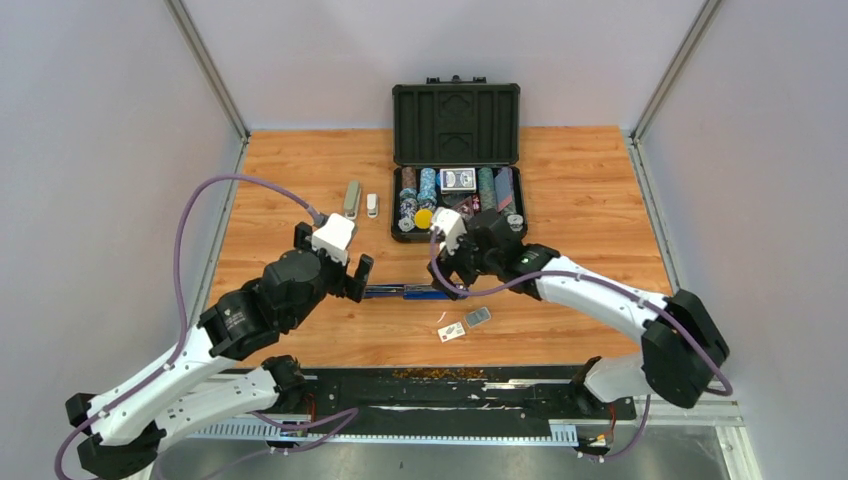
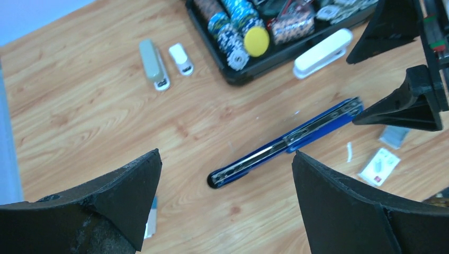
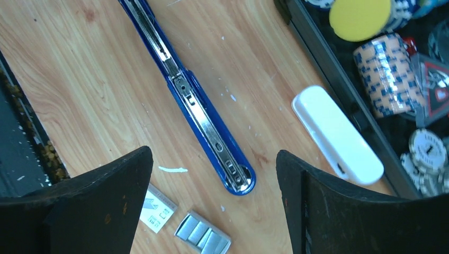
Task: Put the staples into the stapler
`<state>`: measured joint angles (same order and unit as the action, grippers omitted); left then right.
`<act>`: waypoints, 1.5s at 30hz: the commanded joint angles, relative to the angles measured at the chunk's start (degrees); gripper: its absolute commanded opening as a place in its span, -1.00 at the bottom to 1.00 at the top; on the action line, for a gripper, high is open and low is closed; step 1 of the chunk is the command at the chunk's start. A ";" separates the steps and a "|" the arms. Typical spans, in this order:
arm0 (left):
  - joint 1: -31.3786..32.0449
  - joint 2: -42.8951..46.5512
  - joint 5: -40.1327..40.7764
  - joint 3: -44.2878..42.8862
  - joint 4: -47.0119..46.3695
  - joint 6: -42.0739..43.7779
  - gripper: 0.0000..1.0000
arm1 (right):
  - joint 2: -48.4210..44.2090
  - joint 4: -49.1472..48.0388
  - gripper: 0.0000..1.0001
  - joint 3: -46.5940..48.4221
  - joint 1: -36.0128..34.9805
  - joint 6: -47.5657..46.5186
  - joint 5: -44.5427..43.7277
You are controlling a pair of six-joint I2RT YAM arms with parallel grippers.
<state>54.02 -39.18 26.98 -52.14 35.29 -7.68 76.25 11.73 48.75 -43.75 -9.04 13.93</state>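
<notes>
The blue stapler (image 1: pixel 405 291) lies opened out flat on the wood, its silver rail facing up (image 3: pixel 196 106). Its left end sits below and between my left gripper's (image 2: pixel 226 155) wide-open fingers, which hold nothing. My right gripper (image 3: pixel 213 152) hovers open and empty over the stapler's rounded right end. The staples (image 3: pixel 203 234), a small silvery ribbed block, lie on the table just past that end, seen from above (image 1: pixel 478 317) and at the left wrist view's right edge (image 2: pixel 394 136).
A tiny white box (image 3: pixel 158 209) lies beside the staples. A white stapler (image 3: pixel 336 135) rests against the open black case (image 1: pixel 456 120) of poker chips. A grey-olive stapler (image 2: pixel 152 63) and a small white one (image 2: pixel 181 58) lie at the back left.
</notes>
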 commanded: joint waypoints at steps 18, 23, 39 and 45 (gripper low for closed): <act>-1.52 15.35 9.03 9.47 -8.15 3.30 1.00 | 31.15 13.96 0.32 25.23 -9.45 -7.20 -9.33; -2.28 14.63 7.25 9.34 -8.17 3.34 1.00 | 27.19 13.04 0.35 22.47 -9.14 -7.00 -9.59; -5.27 13.86 3.46 9.34 -8.41 3.23 1.00 | 19.34 12.71 0.33 17.81 5.37 -13.83 -12.60; -5.92 13.25 2.01 9.25 -8.46 3.20 1.00 | 23.09 12.69 0.20 19.00 8.22 -14.48 -13.16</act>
<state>48.64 -25.32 30.39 -42.68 29.32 -4.80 97.49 25.50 66.67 -36.47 -21.47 1.89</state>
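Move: The blue stapler, opened out flat, has its middle about 7 cm left of the right hand, 2 cm ahead and 11 cm below. The white stapler lies some 12 cm ahead of that hand and 3 cm to its right; the open staple box is about 4 cm back and 6 cm right, the small white box 7 cm back and 1 cm right. From the left hand, the blue stapler's middle is roughly 5 cm ahead, 11 cm right and 25 cm below. Down to the middle of the blue stapler goes the right hand, left some 6 cm and about 9 cm lower, its fingers partly closing and tipping steeper; it then climbs back, swings right and forward past the stapler's right half, and starts sinking towards the white stapler, fingers narrowing slightly further. The empty left hand draws about 5 cm left, clear of the blue stapler, and stays open. ##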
